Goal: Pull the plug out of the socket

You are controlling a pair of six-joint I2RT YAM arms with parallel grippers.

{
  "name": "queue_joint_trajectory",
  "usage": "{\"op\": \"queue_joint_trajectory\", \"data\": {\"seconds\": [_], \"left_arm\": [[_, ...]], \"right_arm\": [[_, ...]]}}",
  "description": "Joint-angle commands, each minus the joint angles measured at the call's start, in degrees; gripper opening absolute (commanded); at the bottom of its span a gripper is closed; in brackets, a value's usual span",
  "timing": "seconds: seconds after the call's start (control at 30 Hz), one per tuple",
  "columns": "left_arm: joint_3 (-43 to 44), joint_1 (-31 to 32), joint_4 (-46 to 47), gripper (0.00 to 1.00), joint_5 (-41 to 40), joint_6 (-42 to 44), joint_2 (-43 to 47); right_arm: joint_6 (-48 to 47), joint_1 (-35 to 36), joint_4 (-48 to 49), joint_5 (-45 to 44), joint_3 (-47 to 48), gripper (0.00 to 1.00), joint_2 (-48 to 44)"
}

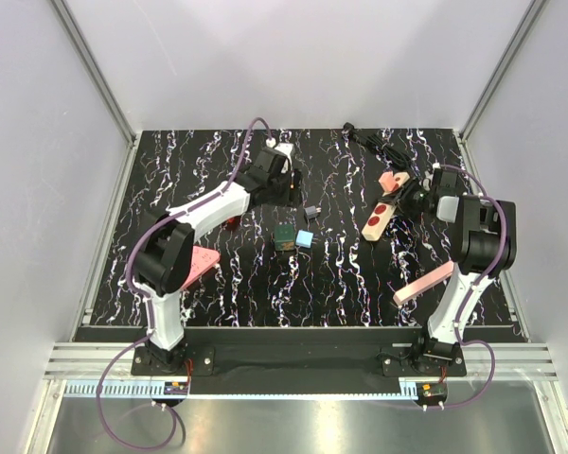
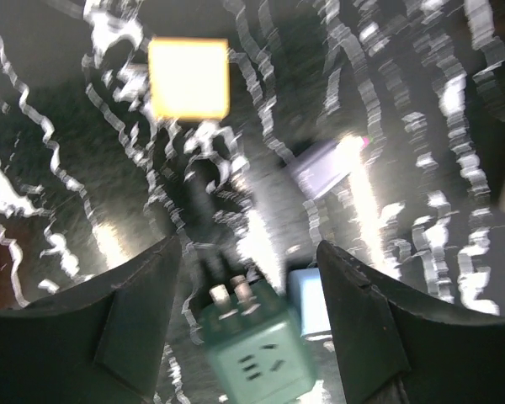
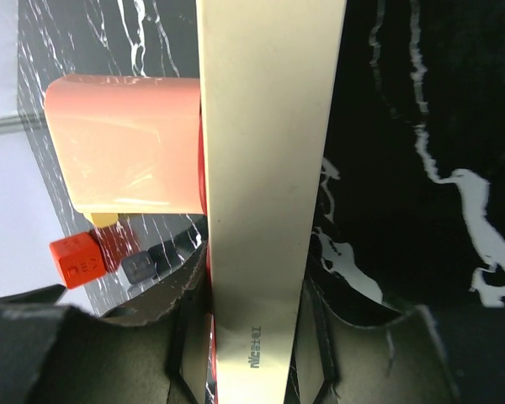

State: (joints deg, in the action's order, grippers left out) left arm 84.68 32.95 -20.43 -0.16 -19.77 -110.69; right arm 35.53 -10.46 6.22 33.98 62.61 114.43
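Observation:
The socket (image 1: 381, 214), a beige strip with red outlets, lies tilted at the right of the table. A pink plug (image 1: 395, 180) sits in its far end. My right gripper (image 1: 412, 197) is shut on the strip. In the right wrist view the socket (image 3: 269, 168) fills the gap between the fingers of the right gripper (image 3: 254, 290), and the pink plug (image 3: 126, 143) juts out to the left. My left gripper (image 2: 248, 248) is open. A green plug (image 2: 254, 349), prongs up and blurred, lies loose on the table below its fingers, touching neither. From above, the green plug (image 1: 285, 236) lies mid-table just in front of the left gripper (image 1: 292, 194).
A light blue cube (image 1: 305, 238) lies next to the green plug and a small grey plug (image 1: 312, 210) just behind. Flat pink bars lie at the left (image 1: 204, 260) and at the right (image 1: 423, 284). A black cable (image 1: 374, 142) lies at the back. A red cube (image 3: 77, 259) shows.

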Motion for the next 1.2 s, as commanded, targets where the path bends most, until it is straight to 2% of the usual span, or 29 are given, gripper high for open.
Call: {"op": "queue_joint_trajectory", "data": {"seconds": [0.0, 0.2, 0.47, 0.53, 0.6, 0.8, 1.17], "left_arm": [[-1.9, -0.2, 8.5, 0.71, 5.0, -2.6, 5.4], [-1.0, -0.2, 19.2, 0.75, 12.9, -6.2, 3.2], [8.2, 0.4, 36.1, 0.73, 16.9, -20.3, -10.8], [10.4, 1.1, 43.3, 0.72, 16.7, -23.1, -14.9], [13.7, 1.9, 46.4, 0.72, 15.3, -24.9, -17.7], [24.4, 5.1, 43.2, 0.70, 10.9, -27.4, -25.9], [24.1, 6.8, 41.0, 0.69, 9.2, -27.5, -27.4]], "right_arm": [[-3.8, 1.8, -0.3, 3.7, 3.4, 0.00, -0.3], [-7.1, 2.6, -3.7, 5.3, 5.0, 0.00, -0.7], [-9.3, 4.2, -4.7, 6.6, 6.3, 0.00, -0.3], [-9.7, 4.3, -4.8, 6.8, 6.4, 0.00, -0.3], [-10.1, 4.7, -4.9, 7.3, 6.7, 0.00, -0.2], [-12.6, 6.0, -8.9, 5.7, 7.9, 0.00, -0.7], [-16.5, 9.0, -12.1, 6.0, 8.7, 0.00, -3.2]]}}
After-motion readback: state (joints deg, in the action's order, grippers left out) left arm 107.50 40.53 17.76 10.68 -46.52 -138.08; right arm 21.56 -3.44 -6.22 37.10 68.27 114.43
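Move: The pink plug, seated in the socket strip that the right hand already grips, lies about 27 cm to the left hand's right, 5 cm farther out and some 3 cm lower. Near the start of the left hand's way, the grey adapter is about 5 cm right, 1 cm back and 9 cm below it; the black cable coil lies 27 cm right, 18 cm ahead and 9 cm below. From the right hand the plug sits roughly 4 cm ahead, 4 cm left and 3 cm up. The left hand swings about 21 cm to its right towards the pink plug, arching up and forward past the grey adapter, then dipping and easing slightly back, while the wrist rolls some 40 degrees, right side up, so the still open fingers come to point mostly rightwards at the plug. Meanwhile the right hand keeps its grip on the socket strip and carries it left to meet them, about 5 cm and a little back, turning roughly 20 degrees counter-clockwise. ##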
